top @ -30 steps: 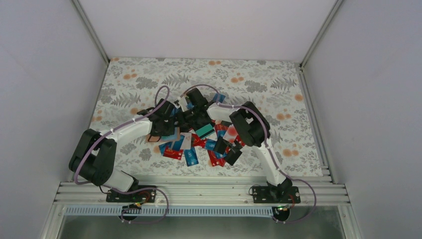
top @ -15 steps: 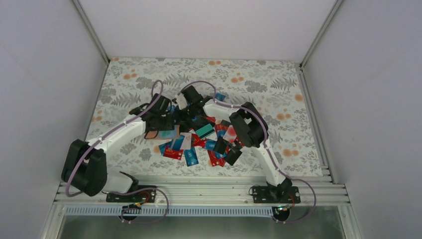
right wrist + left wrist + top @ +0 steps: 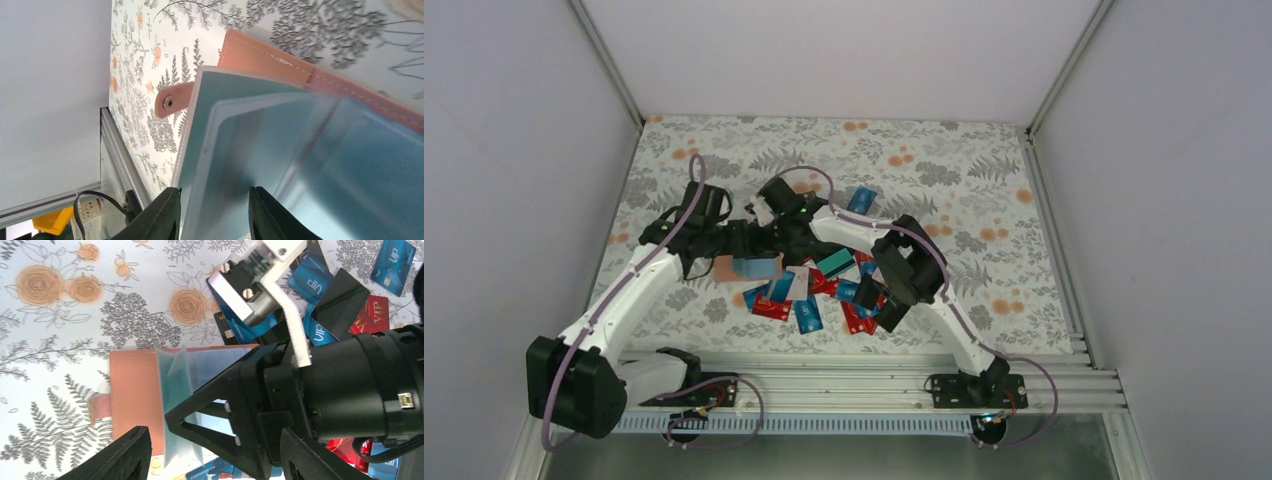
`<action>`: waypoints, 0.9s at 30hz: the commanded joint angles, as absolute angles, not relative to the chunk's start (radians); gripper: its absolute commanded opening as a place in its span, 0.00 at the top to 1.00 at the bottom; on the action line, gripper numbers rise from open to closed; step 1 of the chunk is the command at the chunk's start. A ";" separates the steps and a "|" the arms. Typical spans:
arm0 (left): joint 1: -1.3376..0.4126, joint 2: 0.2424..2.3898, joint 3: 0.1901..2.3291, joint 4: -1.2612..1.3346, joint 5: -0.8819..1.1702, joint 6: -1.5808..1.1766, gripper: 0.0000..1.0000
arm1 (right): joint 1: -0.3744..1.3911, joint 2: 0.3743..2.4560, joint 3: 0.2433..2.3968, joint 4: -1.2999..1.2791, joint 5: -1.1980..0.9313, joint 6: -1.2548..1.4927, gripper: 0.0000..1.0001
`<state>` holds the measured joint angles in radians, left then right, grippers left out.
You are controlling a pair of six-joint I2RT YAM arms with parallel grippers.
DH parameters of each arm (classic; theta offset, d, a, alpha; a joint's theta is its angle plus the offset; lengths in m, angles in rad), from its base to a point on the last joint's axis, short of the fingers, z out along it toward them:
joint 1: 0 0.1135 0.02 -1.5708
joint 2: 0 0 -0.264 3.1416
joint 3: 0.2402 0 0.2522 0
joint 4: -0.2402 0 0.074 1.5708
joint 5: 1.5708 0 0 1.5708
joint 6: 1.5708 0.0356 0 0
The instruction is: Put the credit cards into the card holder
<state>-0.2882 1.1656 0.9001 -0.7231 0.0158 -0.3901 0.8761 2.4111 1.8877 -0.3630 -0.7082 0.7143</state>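
Note:
The tan-brown card holder [image 3: 746, 267] lies open on the flowered cloth, its clear teal sleeves [image 3: 175, 390] fanned up. It also shows in the left wrist view [image 3: 134, 390] and the right wrist view [image 3: 260, 52]. My right gripper [image 3: 215, 215] is open, its fingertips right over the sleeves with a sleeve edge between them; in the top view it [image 3: 764, 245] is above the holder. My left gripper [image 3: 215, 460] is open wide and empty, hovering above the holder and the right gripper's fingers [image 3: 210, 400]. Several credit cards [image 3: 824, 290] in blue, red, black and teal lie piled to the holder's right.
One blue card [image 3: 861, 198] lies apart behind the pile. Blue and red VIP cards [image 3: 393, 265] lie beyond the right gripper's body. The metal rail [image 3: 824, 385] runs along the near edge; white walls close in the left, right and back.
My left arm has stretched out and swung left, and its gripper has moved left. My right gripper has followed left over the holder, whose teal sleeves now show more.

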 commanded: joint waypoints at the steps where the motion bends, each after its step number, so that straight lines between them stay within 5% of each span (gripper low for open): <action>1: -0.261 1.117 0.909 -0.755 0.067 -0.332 0.34 | 0.924 2.470 2.005 -0.399 -0.689 0.778 0.62; 12: -0.223 0.979 0.900 -0.830 0.082 -0.306 0.34 | 0.956 2.649 2.262 -0.378 -0.766 0.836 0.51; 27: -0.223 0.953 0.930 -0.871 0.127 -0.350 0.34 | 0.924 2.458 2.169 -0.389 -0.820 0.657 0.39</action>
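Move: The upright clear sleeve of the card holder is at the right fingertips, its middle about 1 cm left and 1 cm back; the holder's bare left cover is some 4 cm left, 1 cm back and 4 cm below. On the table, a blue card sits about 7 cm ahead and 6 cm right, a pale card roughly 7 cm back and 11 cm right. From the left hand the sleeve is about 1 cm ahead, 1 cm left and 9 cm below. Sweep the right gripper left about 7 cm across the card holder, easing back a little and dipping slightly, so its fingers push the standing sleeve over towards the left cover. Open the fingers wider as you go, then lift about 4 cm clear, rolling the wrist some 10 degrees. Meanwhile raise the open left gripper and draw it back, about 4 cm each, away from the holder. ##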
